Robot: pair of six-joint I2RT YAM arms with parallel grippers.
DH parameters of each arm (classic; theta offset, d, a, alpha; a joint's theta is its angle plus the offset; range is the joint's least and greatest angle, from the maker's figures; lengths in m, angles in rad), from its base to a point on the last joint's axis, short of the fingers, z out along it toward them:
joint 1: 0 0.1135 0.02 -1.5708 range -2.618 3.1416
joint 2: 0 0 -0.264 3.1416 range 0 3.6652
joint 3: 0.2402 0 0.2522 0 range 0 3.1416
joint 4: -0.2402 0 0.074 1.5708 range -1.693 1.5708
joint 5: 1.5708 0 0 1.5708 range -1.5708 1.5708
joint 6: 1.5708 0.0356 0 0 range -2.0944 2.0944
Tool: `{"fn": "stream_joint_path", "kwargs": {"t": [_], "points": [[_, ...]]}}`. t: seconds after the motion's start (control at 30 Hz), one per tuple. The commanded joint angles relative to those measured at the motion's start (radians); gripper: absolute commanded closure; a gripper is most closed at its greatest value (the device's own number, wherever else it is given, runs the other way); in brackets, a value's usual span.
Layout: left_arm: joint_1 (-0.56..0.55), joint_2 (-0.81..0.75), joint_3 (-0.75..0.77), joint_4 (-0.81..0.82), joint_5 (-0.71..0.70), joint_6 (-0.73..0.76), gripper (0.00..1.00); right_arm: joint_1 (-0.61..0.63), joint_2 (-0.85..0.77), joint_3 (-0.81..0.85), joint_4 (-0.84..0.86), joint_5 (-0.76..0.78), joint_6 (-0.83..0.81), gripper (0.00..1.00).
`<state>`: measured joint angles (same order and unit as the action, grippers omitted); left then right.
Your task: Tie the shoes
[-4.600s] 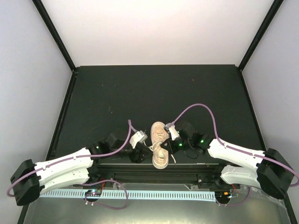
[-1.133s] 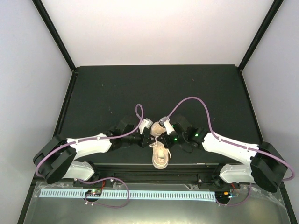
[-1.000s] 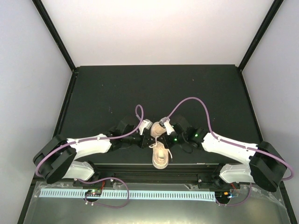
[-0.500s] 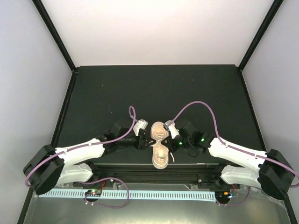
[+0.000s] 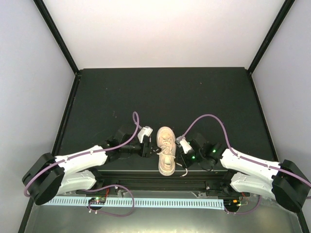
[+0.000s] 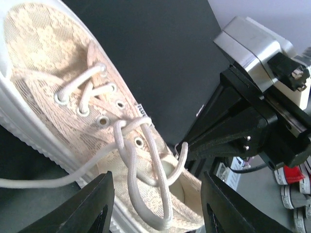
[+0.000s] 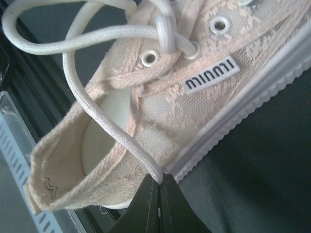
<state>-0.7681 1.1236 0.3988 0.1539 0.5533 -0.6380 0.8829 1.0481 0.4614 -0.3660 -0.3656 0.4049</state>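
The beige-pink shoe (image 5: 166, 145) lies on the black mat, toe pointing away and heel at the near edge. Its off-white laces (image 6: 150, 160) are crossed once over the tongue, and a loop hangs loose above the heel opening. My left gripper (image 5: 148, 149) stands open just left of the shoe; in the left wrist view its fingers (image 6: 92, 204) sit either side of the loop without touching it. My right gripper (image 5: 177, 160) is at the shoe's right side near the heel, shut on a lace strand (image 7: 107, 131) at its fingertips (image 7: 159, 187).
The black mat (image 5: 160, 97) extends far behind the shoe, bounded by black corner posts and pale walls. A black rail (image 5: 160, 177) and a white slotted strip (image 5: 146, 201) run along the near edge. Purple cables (image 5: 206, 118) arch over both wrists.
The left gripper has opened, let go of the lace and drawn back left of the shoe. The right gripper, still shut on its strand, has pulled right and toward the near edge.
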Motion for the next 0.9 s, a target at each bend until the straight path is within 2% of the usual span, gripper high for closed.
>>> {"fn": "stream_joint_path", "kwargs": {"t": [0.0, 0.1, 0.17, 0.33, 0.47, 0.67, 0.87], "points": [[-0.009, 0.023, -0.008, -0.018, 0.089, -0.024, 0.49, -0.003, -0.001, -0.020, 0.005, 0.011, 0.030, 0.98], [-0.022, 0.032, -0.011, -0.029, 0.112, -0.028, 0.49, -0.002, 0.004, -0.021, 0.013, 0.016, 0.043, 0.98], [-0.030, 0.033, -0.011, -0.042, 0.114, -0.026, 0.53, -0.003, 0.004, -0.018, 0.009, 0.037, 0.052, 0.98], [-0.049, 0.030, -0.024, -0.026, 0.124, -0.031, 0.85, -0.004, -0.017, 0.008, -0.013, 0.132, 0.092, 0.98], [-0.067, 0.027, -0.029, -0.003, 0.126, -0.036, 0.98, -0.004, 0.003, 0.054, -0.021, 0.185, 0.098, 0.98], [-0.082, 0.026, -0.032, -0.001, 0.122, -0.032, 0.98, -0.004, 0.046, 0.142, -0.024, 0.217, 0.068, 0.98], [-0.095, 0.032, -0.034, 0.004, 0.120, -0.025, 0.98, -0.004, 0.106, 0.209, -0.024, 0.172, -0.004, 0.98]]}}
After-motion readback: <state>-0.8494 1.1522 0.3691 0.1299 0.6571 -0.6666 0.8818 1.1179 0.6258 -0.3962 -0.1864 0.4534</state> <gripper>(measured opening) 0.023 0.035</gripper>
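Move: Just behind the open left fingertips, some 2 cm back, 1 cm right and 2 cm lower, hangs the end of the lace loop. The knot it comes from lies about 4 cm to the right of the left hand, 2 cm back and 5 cm below, and the shoe's ankle opening 5 cm right, 6 cm back and 7 cm below. For the right hand, still pinching the other lace, the knot is about 3 cm ahead, 5 cm left and at nearly the same height. Drawing back about 5 cm along the shoe's left side and sinking slightly, the left hand closes its open fingers on the way and pinches the loop's end. The right hand keeps the other lace pinched; it dips and edges right about a centimetre, then carries the lace forward some 5 cm and up past the knot along the shoe's right side, turning slightly clockwise. ##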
